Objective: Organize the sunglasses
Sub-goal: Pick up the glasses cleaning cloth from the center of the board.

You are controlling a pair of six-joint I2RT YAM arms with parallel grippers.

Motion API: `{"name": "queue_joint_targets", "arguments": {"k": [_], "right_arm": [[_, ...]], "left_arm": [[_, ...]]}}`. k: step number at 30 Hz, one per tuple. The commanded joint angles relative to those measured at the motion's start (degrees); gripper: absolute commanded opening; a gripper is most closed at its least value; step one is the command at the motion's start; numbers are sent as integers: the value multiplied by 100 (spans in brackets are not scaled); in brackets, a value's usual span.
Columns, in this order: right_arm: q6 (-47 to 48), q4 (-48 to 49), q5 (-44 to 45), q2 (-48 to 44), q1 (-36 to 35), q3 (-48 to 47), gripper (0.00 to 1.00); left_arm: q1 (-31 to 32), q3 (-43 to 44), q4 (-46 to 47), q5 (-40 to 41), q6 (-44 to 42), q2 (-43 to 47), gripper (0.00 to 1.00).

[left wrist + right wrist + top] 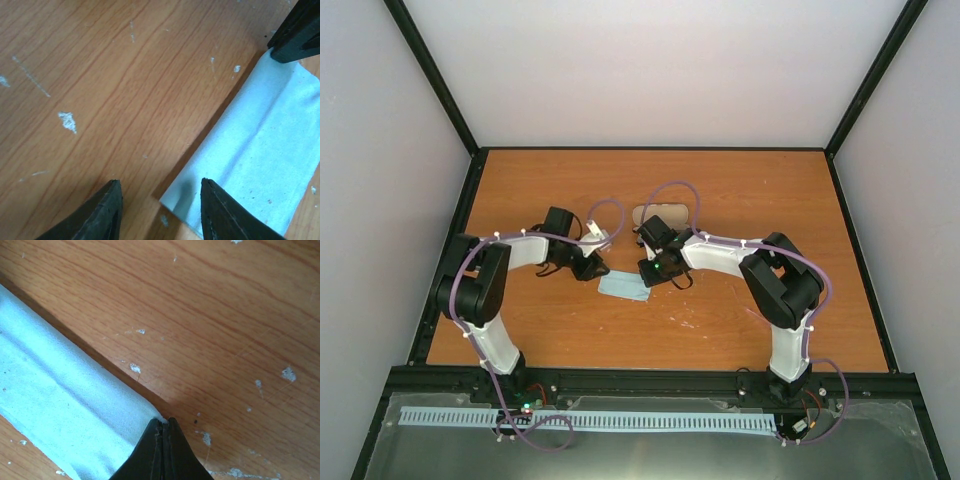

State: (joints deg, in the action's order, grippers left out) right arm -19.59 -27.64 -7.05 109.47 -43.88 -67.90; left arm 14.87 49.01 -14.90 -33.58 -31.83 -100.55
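A pale blue cloth point(623, 287) lies folded at the middle of the table between both grippers. My right gripper point(648, 275) is shut on its right end; in the right wrist view the closed tips point(164, 421) pinch the folded edge of the cloth point(60, 405), which casts a shadow on the wood. My left gripper point(160, 182) is open at the cloth's point(260, 145) other end. One of its fingertips point(207, 187) is over the cloth's corner and the other is over bare wood. I cannot make out the sunglasses in any view.
A grey-tan oblong case point(660, 214) lies just behind the grippers, partly hidden by the right wrist. The right arm's black finger point(300, 30) shows at the top right of the left wrist view. The wooden table point(770, 190) is walled on three sides.
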Motion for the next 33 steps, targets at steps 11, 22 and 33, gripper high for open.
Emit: {"name": "queue_joint_targets", "arguments": {"k": [11, 22, 33], "right_arm": [[-93, -286, 276, 109, -24, 52, 3], [-131, -240, 427, 30, -24, 32, 3], [-154, -166, 900, -307, -11, -13, 3]], "left_arm": [[226, -209, -357, 141, -255, -59, 16], [234, -124, -438, -111, -91, 45, 0], [235, 371, -436, -272, 202, 177, 1]]}}
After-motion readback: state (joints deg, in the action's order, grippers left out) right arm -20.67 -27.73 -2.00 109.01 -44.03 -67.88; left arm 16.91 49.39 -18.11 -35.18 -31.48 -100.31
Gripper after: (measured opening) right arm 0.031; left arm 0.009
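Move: Just behind, right of and below the open left fingers, about 1 cm each way, is the folded cloth's far left corner; the cloth's middle is some 5 cm back and 6 cm to that hand's right. The right hand already pinches the far right corner, with the cloth's middle about 5 cm to its left and 2 cm back. The glasses case stands roughly 14 cm ahead and 14 cm right of the left hand, about 17 cm ahead and 3 cm right of the right. Easing about 2 cm back and 1 cm to the right, with a slight dip, the left hand closes from nearly half open to shut, pinching the cloth's far left corner. The right hand keeps its pinch on the other corner, holds still at first, then late on draws some 1.5 cm forward and to the right, away from the left base. ##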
